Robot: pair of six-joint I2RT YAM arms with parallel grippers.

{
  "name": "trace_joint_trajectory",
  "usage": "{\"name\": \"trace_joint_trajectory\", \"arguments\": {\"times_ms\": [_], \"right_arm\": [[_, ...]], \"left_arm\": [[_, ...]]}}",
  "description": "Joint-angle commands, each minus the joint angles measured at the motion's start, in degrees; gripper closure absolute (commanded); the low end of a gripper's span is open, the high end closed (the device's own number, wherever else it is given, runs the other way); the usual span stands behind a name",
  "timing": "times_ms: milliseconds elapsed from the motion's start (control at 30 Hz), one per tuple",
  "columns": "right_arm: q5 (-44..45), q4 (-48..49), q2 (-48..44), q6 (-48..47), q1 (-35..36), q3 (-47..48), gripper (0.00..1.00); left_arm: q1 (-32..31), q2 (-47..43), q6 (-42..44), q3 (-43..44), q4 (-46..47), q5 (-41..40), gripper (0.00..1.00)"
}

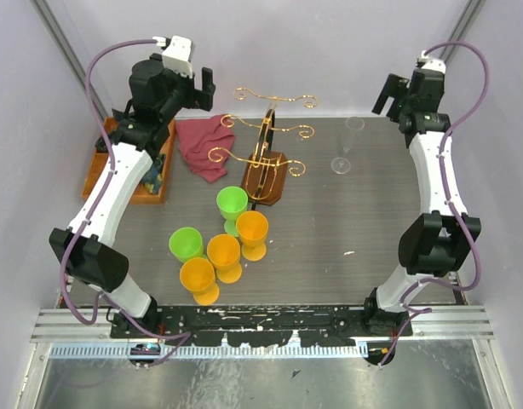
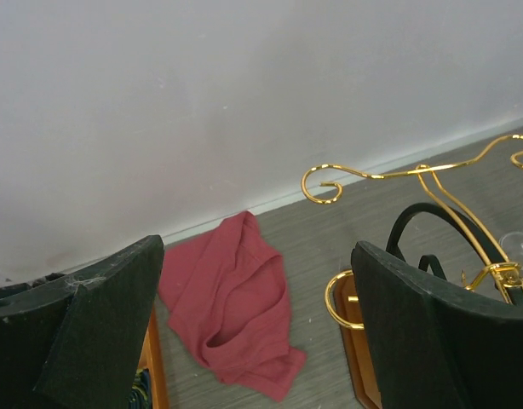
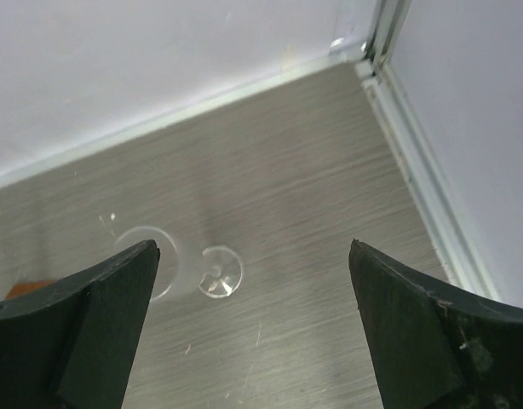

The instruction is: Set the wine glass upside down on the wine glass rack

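The clear wine glass (image 1: 347, 146) stands upright on the grey table at the back right. In the right wrist view I look down on the glass (image 3: 217, 274), its foot and rim showing as faint rings. My right gripper (image 1: 393, 95) hovers high above and to the right of it, open and holding nothing (image 3: 253, 328). The wine glass rack (image 1: 266, 162), gold scrolled wire on a brown wooden base, stands at the table's middle back; its curled arm (image 2: 372, 175) shows in the left wrist view. My left gripper (image 1: 202, 92) is raised left of the rack, open and holding nothing (image 2: 257, 332).
A red cloth (image 1: 202, 146) lies crumpled between the rack and an orange wooden tray (image 1: 104, 166) at the left edge, and it shows below my left gripper (image 2: 236, 307). Several green and orange plastic goblets (image 1: 223, 247) stand in front of the rack. White walls close in the back and sides.
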Motion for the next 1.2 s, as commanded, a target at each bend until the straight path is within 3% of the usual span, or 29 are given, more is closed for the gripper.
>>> {"name": "trace_joint_trajectory", "arguments": {"times_ms": [0, 167, 800, 900, 1033, 1167], "right_arm": [[-4.94, -1.59, 2.24, 1.52, 0.79, 1.75, 0.02], [-6.89, -1.98, 5.54, 1.65, 0.81, 2.4, 0.11], [-10.97, -6.64, 13.37, 0.61, 0.81, 6.7, 0.29], [-11.33, -6.74, 13.93, 0.2, 0.79, 6.82, 0.41], [-11.04, -6.77, 13.65, -0.28, 0.81, 7.38, 0.7], [-8.91, -7.97, 12.47, -1.5, 0.8, 9.92, 0.93]], "left_arm": [[0.26, 0.66, 0.55, 1.56, 1.87, 1.94, 0.02], [0.34, 1.72, 0.82, 1.34, 2.88, 1.86, 0.02], [0.35, 3.28, -0.61, 0.28, 2.98, -0.12, 0.02], [0.3, 3.6, -1.11, 0.53, 2.91, -0.27, 0.02], [0.37, 3.88, -1.99, 1.23, 2.44, -0.1, 0.02], [0.29, 4.34, -3.58, 3.26, 1.38, 1.19, 0.02]]}}
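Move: The upright wine glass has its middle roughly 3 cm ahead of the right hand, about 8 cm to its left and some 21 cm below, with the rim some 10 cm nearer in height. The rack stands about 24 cm left of the glass and 6 cm nearer the robot; the nearest orange cup is some 29 cm left of the glass and 28 cm nearer. From the left hand the glass is about 4 cm ahead, 42 cm to the right and 31 cm below. The right hand sinks about 12 cm to the right side of the wine glass's bowl, easing a few centimetres left and forward as its fingers tip down and turn counter-clockwise, some 20 degrees in all; the fingers narrow slowly on the way and then close nearly shut as the descent ends, pinching the bowl's right wall at the rim with the left finger inside. The left hand stays wide open near the red cloth, drifting about 3 cm down and forward. ##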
